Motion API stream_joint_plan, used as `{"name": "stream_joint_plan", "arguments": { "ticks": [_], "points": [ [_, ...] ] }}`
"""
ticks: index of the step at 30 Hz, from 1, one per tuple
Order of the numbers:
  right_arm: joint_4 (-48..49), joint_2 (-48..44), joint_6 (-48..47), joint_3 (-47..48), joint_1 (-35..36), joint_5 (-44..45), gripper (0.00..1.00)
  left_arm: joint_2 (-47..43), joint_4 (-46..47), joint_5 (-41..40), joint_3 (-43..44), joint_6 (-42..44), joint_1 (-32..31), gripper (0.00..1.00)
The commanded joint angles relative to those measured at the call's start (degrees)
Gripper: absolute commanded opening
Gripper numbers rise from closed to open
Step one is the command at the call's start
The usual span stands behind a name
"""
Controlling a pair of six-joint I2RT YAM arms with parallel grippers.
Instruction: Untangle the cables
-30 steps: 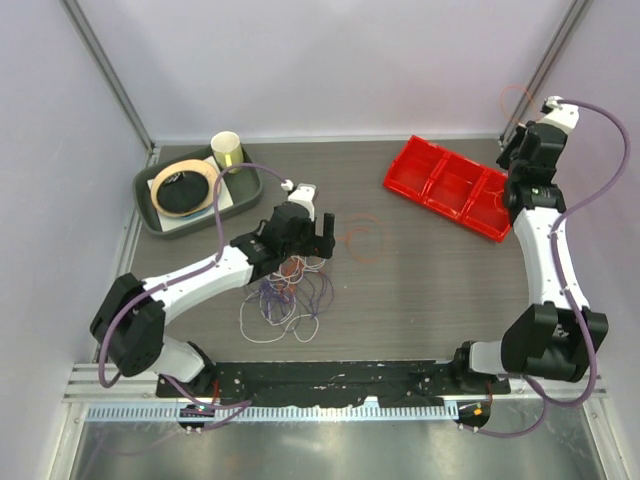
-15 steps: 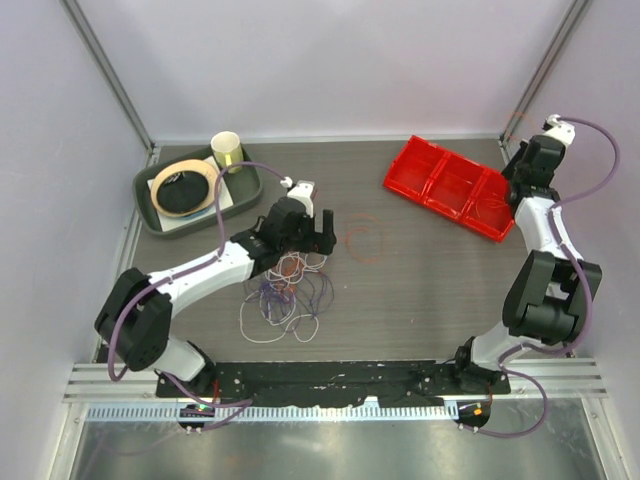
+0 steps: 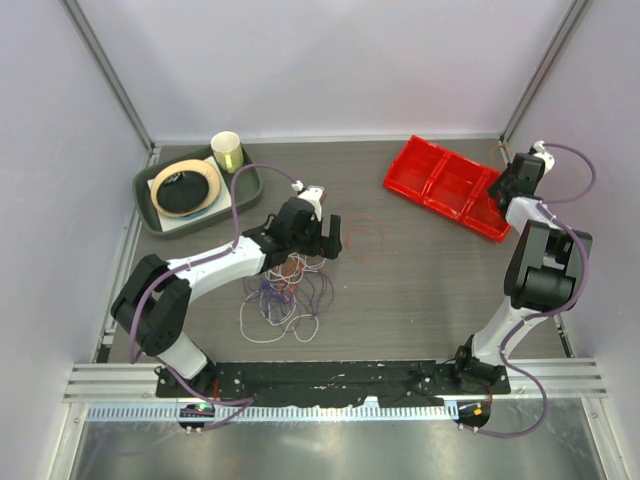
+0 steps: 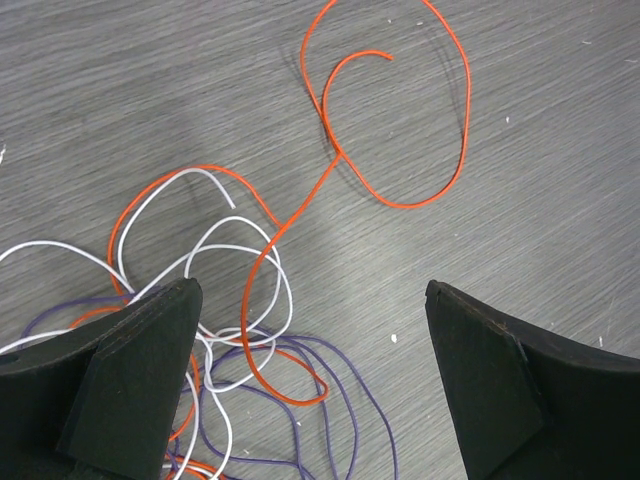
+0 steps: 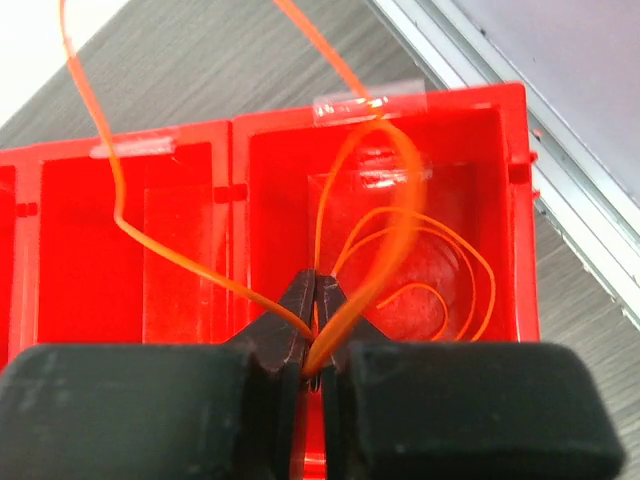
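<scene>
The cables [image 3: 285, 295] lie as a loose tangle of purple, white and orange-red loops in the middle of the table. One orange-red loop [image 3: 365, 240] spreads out to their right. My left gripper [image 3: 327, 243] hovers open over the tangle's far edge. In the left wrist view its jaws [image 4: 312, 300] stand wide apart above an orange-red strand [image 4: 338, 153] and purple loops [image 4: 374, 399], touching none. My right gripper [image 5: 315, 285] is shut on an orange cable [image 5: 366, 290] over the right compartment of the red bin [image 5: 480, 130], where more of that cable lies coiled.
The red three-compartment bin [image 3: 440, 208] sits at the back right, with my right gripper [image 3: 500, 187] above its right end. A green tray [image 3: 250, 190] at the back left holds a black disc with a tan ring [image 3: 185, 187] and a cup [image 3: 227, 150]. Frame posts stand at the rear corners.
The right arm has folded down from high at the back right, bringing its orange cable to the bin's right compartment. The left gripper has edged slightly right, still open.
</scene>
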Motion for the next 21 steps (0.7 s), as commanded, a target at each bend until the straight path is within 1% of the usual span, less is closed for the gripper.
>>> {"name": "stream_joint_plan", "arguments": {
  "ticks": [1, 3, 4, 6, 7, 8, 10, 11, 12, 13, 14, 15, 17, 18, 19, 21],
  "points": [
    [1.4, -4.1, 5.2, -1.7, 0.0, 1.9, 0.23, 0.0, 0.8, 2.2, 2.3, -0.7, 0.1, 1.0],
    [0.4, -6.8, 5.2, -1.6, 0.0, 3.0, 0.35, 0.1, 0.6, 2.2, 2.4, -1.3, 0.2, 1.0],
    [-0.4, -7.8, 5.0, -1.3, -0.1, 3.2, 0.45, 0.1, 0.7, 2.2, 2.4, -1.6, 0.1, 1.0],
    [-1.3, -11.9, 3.5, -1.0, 0.0, 3.1, 0.53, -0.4, 1.0, 2.2, 2.3, -2.1, 0.1, 1.0],
    [-2.4, -13.3, 3.4, -1.0, 0.0, 3.6, 0.63, -0.6, 1.2, 2.2, 2.1, -2.2, 0.1, 1.0],
    [-3.1, -15.0, 3.2, -1.0, 0.0, 4.0, 0.67, -1.3, 1.4, 2.2, 1.9, -2.2, 0.1, 1.0],
    [-3.4, -20.0, 3.0, -2.0, 0.0, 1.9, 0.71, -2.1, 2.1, 2.2, 1.2, -2.6, 0.1, 1.0],
    [-3.8, -21.6, 2.9, -2.3, 0.2, 0.2, 0.72, -2.9, 2.0, 2.2, 1.2, -2.9, 0.1, 1.0],
    [-3.8, -23.0, 2.7, -2.5, 0.4, -3.5, 0.73, -3.5, 1.7, 1.6, 0.9, -3.0, 0.1, 1.0],
    [-6.1, -25.9, 2.3, -2.5, 1.1, -4.8, 0.73, -4.2, 1.6, 0.8, 0.6, -3.7, 0.1, 1.0],
    [-7.2, -27.1, 1.5, -2.5, 3.5, -7.5, 0.73, -5.8, 1.4, -0.1, 0.3, -4.1, 0.1, 1.0],
    [-8.2, -28.3, -2.1, -2.4, 5.9, -10.1, 0.73, -7.0, 1.2, -1.0, -0.6, -4.4, 0.1, 1.0],
    [-10.8, -30.4, -7.4, -2.6, 11.7, -10.0, 0.73, -9.3, 1.4, -3.5, -2.2, -5.7, 0.1, 1.0],
    [-11.3, -30.8, -9.6, -2.7, 18.7, -9.4, 0.76, -11.8, 1.7, -4.1, -4.0, -6.4, 0.2, 1.0],
    [-11.6, -30.7, -13.4, -3.3, 22.0, -11.3, 0.77, -12.9, 1.5, -6.2, -4.8, -7.1, 0.3, 1.0],
    [-11.1, -29.2, -16.2, -4.0, 27.7, -17.1, 0.78, -16.5, -0.1, -8.0, -7.1, -9.7, 0.7, 1.0]
  ]
}}
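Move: The right hand, shut on the orange cable, has the red tray's right compartment almost directly beneath it, middle about 8 cm down; the middle compartment lies some 11 cm left and 4 cm farther out. An orange loop lies on the table about 42 cm left and 13 cm back. From the open left hand, that loop is roughly 13 cm right and 4 cm ahead, 10 cm down; the right compartment is about 57 cm right and 14 cm ahead. The right hand opens its fingers to about three-quarters over the right compartment and lets go of the orange cable, drawing back some 5 cm in all and soon climbing about 20 cm clear of the tray. Near the top it swings left about 17 cm towards the loop on the table, fingers tipping up some 20 degrees and turning counter-clockwise, while the left hand, after hovering open, starts to rise about 4 cm. ##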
